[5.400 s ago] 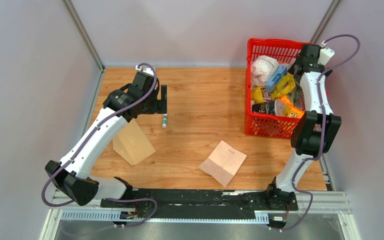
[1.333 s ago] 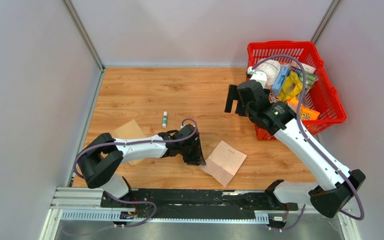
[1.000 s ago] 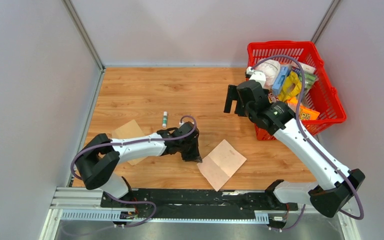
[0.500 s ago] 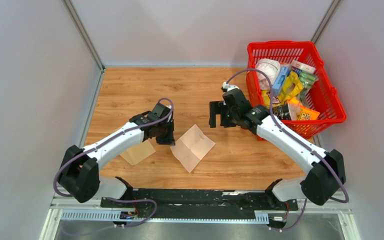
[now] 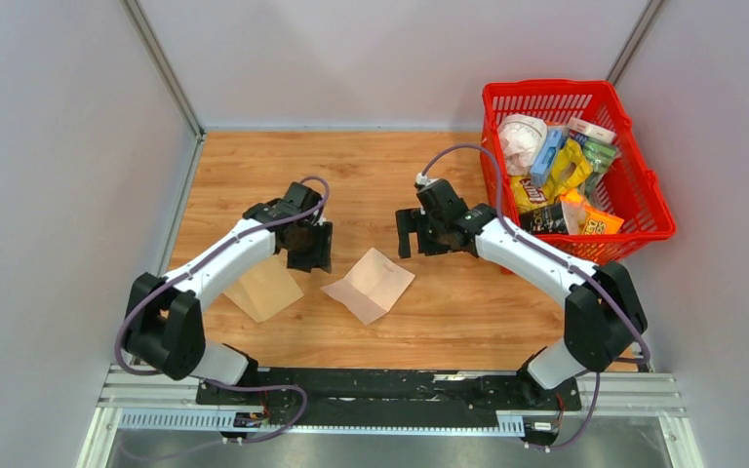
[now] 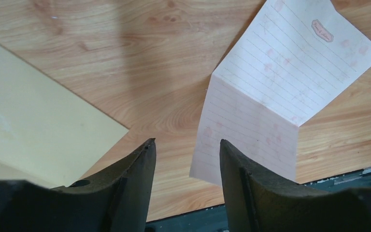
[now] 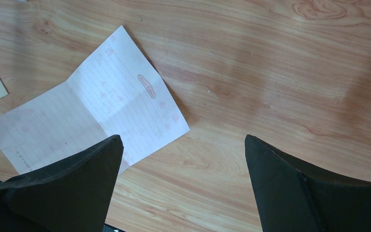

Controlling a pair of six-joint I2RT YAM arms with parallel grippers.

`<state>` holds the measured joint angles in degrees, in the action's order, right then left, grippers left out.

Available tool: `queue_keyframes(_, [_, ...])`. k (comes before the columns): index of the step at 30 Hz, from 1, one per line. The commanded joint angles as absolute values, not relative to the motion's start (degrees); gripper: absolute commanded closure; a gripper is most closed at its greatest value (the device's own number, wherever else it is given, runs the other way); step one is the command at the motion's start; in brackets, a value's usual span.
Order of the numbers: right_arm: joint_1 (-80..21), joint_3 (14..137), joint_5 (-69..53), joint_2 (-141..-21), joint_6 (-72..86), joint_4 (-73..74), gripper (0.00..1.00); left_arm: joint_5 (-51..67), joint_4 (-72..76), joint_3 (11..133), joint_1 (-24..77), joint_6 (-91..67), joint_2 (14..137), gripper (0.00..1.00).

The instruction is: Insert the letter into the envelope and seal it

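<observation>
The letter (image 5: 371, 285) is a pale pink lined sheet, half unfolded, lying flat on the wooden table between the two arms. The tan envelope (image 5: 263, 290) lies to its left, partly under my left arm. My left gripper (image 5: 310, 255) hovers between them, open and holding nothing. In the left wrist view the letter (image 6: 280, 87) lies just right of the left gripper (image 6: 186, 142), and the envelope (image 6: 34, 125) is on the left. My right gripper (image 5: 412, 242) stands wide open above the letter's far right corner. In the right wrist view the letter (image 7: 92, 116) lies left of the empty right gripper (image 7: 183, 140).
A red basket (image 5: 644, 146) full of packets stands at the back right, beside the right arm. Grey walls close in the table on the left, back and right. The black rail with the arm bases (image 5: 380, 385) runs along the near edge.
My left gripper, shut on the letter, dragged it left towards the envelope, then let go and opened. The right arm swung left from the basket to the letter.
</observation>
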<state>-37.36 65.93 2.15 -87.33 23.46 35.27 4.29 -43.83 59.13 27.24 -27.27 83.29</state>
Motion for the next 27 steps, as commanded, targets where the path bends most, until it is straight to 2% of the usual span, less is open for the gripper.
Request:
queue_keyframes(1, [-37.6, 66.8, 4.1, -88.6, 22.2, 33.0, 0.0, 5.4, -48.6, 62.1, 26.5, -25.4, 76.0, 0.45])
queue_keyframes(6, [-37.6, 67.9, 5.1, -91.0, 22.6, 33.2, 0.0, 18.5, -40.6, 58.1, 27.0, -31.7, 72.5, 0.63])
queue_keyframes(7, [-37.6, 68.4, 5.2, -91.6, 22.7, 33.1, 0.0, 19.2, -39.3, 56.8, 27.2, -33.1, 72.7, 0.65])
queue_keyframes(8, [-37.6, 68.7, 5.3, -92.1, 22.8, 33.2, 0.0, 20.4, -37.5, 55.3, 27.7, -33.6, 73.5, 0.72])
queue_keyframes(11, [-37.6, 69.8, 4.6, -93.2, 23.0, 33.1, 0.0, 22.7, -34.1, 52.2, 28.8, -36.1, 74.7, 0.84])
queue_keyframes(14, [-37.6, 70.8, 3.8, -94.2, 23.0, 33.0, 0.0, 22.8, -31.0, 46.6, 29.7, -38.2, 75.1, 0.87])
queue_keyframes(16, [-37.6, 71.5, 3.6, -94.8, 23.1, 32.8, 0.0, 22.0, -29.2, 43.4, 29.8, -38.8, 75.6, 0.93])
queue_keyframes(17, [-37.5, 71.8, 3.3, -95.2, 23.2, 32.9, 0.0, 21.8, -28.7, 42.5, 29.7, -38.8, 75.9, 0.99])
queue_keyframes(27, [-37.6, 71.2, 1.2, -96.6, 25.4, 31.1, 0.0, 15.7, -27.8, 39.5, 29.8, -37.4, 81.7, 1.0])
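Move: Right of the left hand by about 10 cm, 2 cm back and 7 cm below, lies the middle of the opened-out letter, with its near edge some 4 cm closer in. The envelope is about 12 cm to this hand's left and 1 cm back; the glue stick stands roughly 9 cm straight ahead. From the right hand the letter is about 11 cm left, 5 cm back and 10 cm below. Hopping up about 5 cm, the left hand then swings down some 11 cm and back towards the letter's near edge, ending about 8 cm back and a little right of its start. Its half-open fingers shut on the way, before the lowest part of the descent, and the shut tips come down on the near edge while the wrist tilts some 15 degrees. The open right hand sinks about 3 cm, edging forward. ##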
